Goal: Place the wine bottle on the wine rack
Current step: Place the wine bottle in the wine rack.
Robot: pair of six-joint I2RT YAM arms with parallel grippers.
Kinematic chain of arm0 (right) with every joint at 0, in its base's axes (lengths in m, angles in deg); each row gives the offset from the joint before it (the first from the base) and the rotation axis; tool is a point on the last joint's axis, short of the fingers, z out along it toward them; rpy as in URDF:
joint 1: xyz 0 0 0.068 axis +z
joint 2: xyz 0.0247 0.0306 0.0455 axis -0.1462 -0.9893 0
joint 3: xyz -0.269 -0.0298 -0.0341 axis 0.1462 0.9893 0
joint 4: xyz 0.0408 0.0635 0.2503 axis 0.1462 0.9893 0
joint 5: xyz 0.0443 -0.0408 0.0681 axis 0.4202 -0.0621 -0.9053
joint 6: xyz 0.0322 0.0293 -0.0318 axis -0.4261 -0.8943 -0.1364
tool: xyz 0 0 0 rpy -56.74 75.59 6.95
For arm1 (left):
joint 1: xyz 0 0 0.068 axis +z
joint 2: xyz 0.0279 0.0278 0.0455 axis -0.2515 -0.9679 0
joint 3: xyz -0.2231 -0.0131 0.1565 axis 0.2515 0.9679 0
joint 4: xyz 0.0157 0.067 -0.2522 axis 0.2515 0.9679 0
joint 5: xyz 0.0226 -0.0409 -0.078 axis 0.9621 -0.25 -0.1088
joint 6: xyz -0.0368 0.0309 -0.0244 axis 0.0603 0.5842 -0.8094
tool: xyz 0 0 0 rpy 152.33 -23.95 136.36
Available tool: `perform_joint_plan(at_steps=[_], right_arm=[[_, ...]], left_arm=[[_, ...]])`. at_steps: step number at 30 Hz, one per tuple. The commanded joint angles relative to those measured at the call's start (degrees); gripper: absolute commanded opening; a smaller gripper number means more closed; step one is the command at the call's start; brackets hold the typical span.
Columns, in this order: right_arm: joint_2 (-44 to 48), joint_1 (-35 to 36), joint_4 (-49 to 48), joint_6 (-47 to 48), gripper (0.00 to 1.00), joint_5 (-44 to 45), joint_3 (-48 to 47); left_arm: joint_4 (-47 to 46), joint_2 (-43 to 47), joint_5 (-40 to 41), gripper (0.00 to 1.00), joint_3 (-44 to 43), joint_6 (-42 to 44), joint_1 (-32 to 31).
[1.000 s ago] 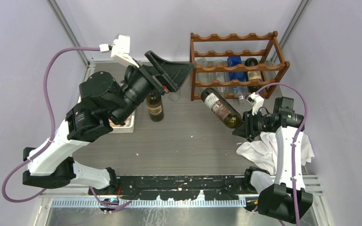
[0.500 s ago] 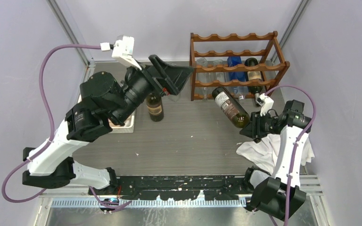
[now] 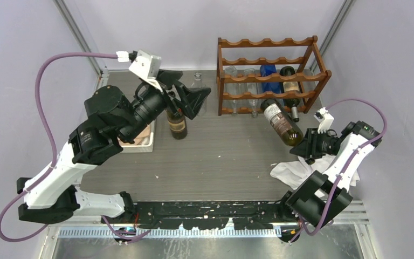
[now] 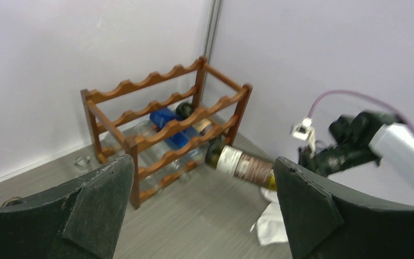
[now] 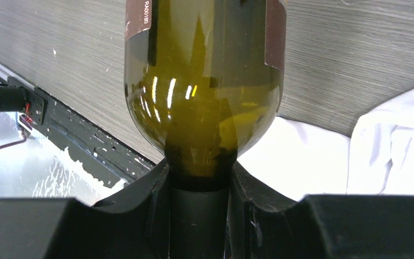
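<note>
A dark green wine bottle with a brown and white label hangs tilted above the table. My right gripper is shut on its neck, and its base points at the lower front rail of the wine rack. In the right wrist view the black fingers clamp the neck just below the bottle shoulder. My left gripper hovers open and empty left of the rack. The left wrist view looks between that gripper's wide-apart fingers at the reddish-brown rack and the held bottle.
The rack holds a blue bottle, a dark bottle and clear glass bottles. Another dark bottle stands under my left arm beside a white tray. A white cloth lies under my right arm. Walls close in behind and at both sides.
My right arm has carried the bottle to the right and closer to the rack's right end. My left gripper has swung slightly down and left, still open.
</note>
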Motion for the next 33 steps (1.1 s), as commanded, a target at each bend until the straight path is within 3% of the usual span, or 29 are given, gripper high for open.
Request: perform_joint_plan(at_steps=[1, 5, 17, 33], right_arm=[[-1.2, -3.7, 0.4, 4.6, 0.01, -6.9, -3.9], [-0.7, -5.6, -5.0, 0.8, 0.01, -5.2, -4.0], [1.8, -6.6, -23.9, -14.8, 0.01, -3.6, -1.2], [-2.9, -6.6, -29.4, -19.6, 0.01, -3.4, -3.3]], left_arm=[[0.3, 2.7, -9.0, 1.00, 6.3, 4.3, 4.5], [2.3, 4.9, -11.5, 1.00, 11.8, 7.1, 8.3], [-4.7, 12.5, -10.2, 1.00, 23.6, 9.9, 9.7], [-6.8, 12.2, -12.1, 1.00, 26.1, 9.3, 10.9]])
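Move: The right hand holds the wine bottle by the neck, with its base pointing out and to the left. The rack's right-end middle slot lies roughly 38 cm ahead, 4 cm to this hand's right and a little below. The racked dark bottle lies right under that slot, the blue bottle some 11 cm left of that one; the white cloth is about 8 cm to the hand's right, 17 cm down. From the left hand the slot is about 38 cm ahead, 50 right, 40 down. Keeping its pinch on the wine bottle's neck, the right hand carries it about 8 cm to the right, and increasingly forward as well, some 5 cm, towards the rack, at a level height. The wrist turns nearly 20 degrees clockwise, swinging the base round towards the rack's right end. The empty, open left hand sinks about 12 cm, its fingers tipping down to near level. ##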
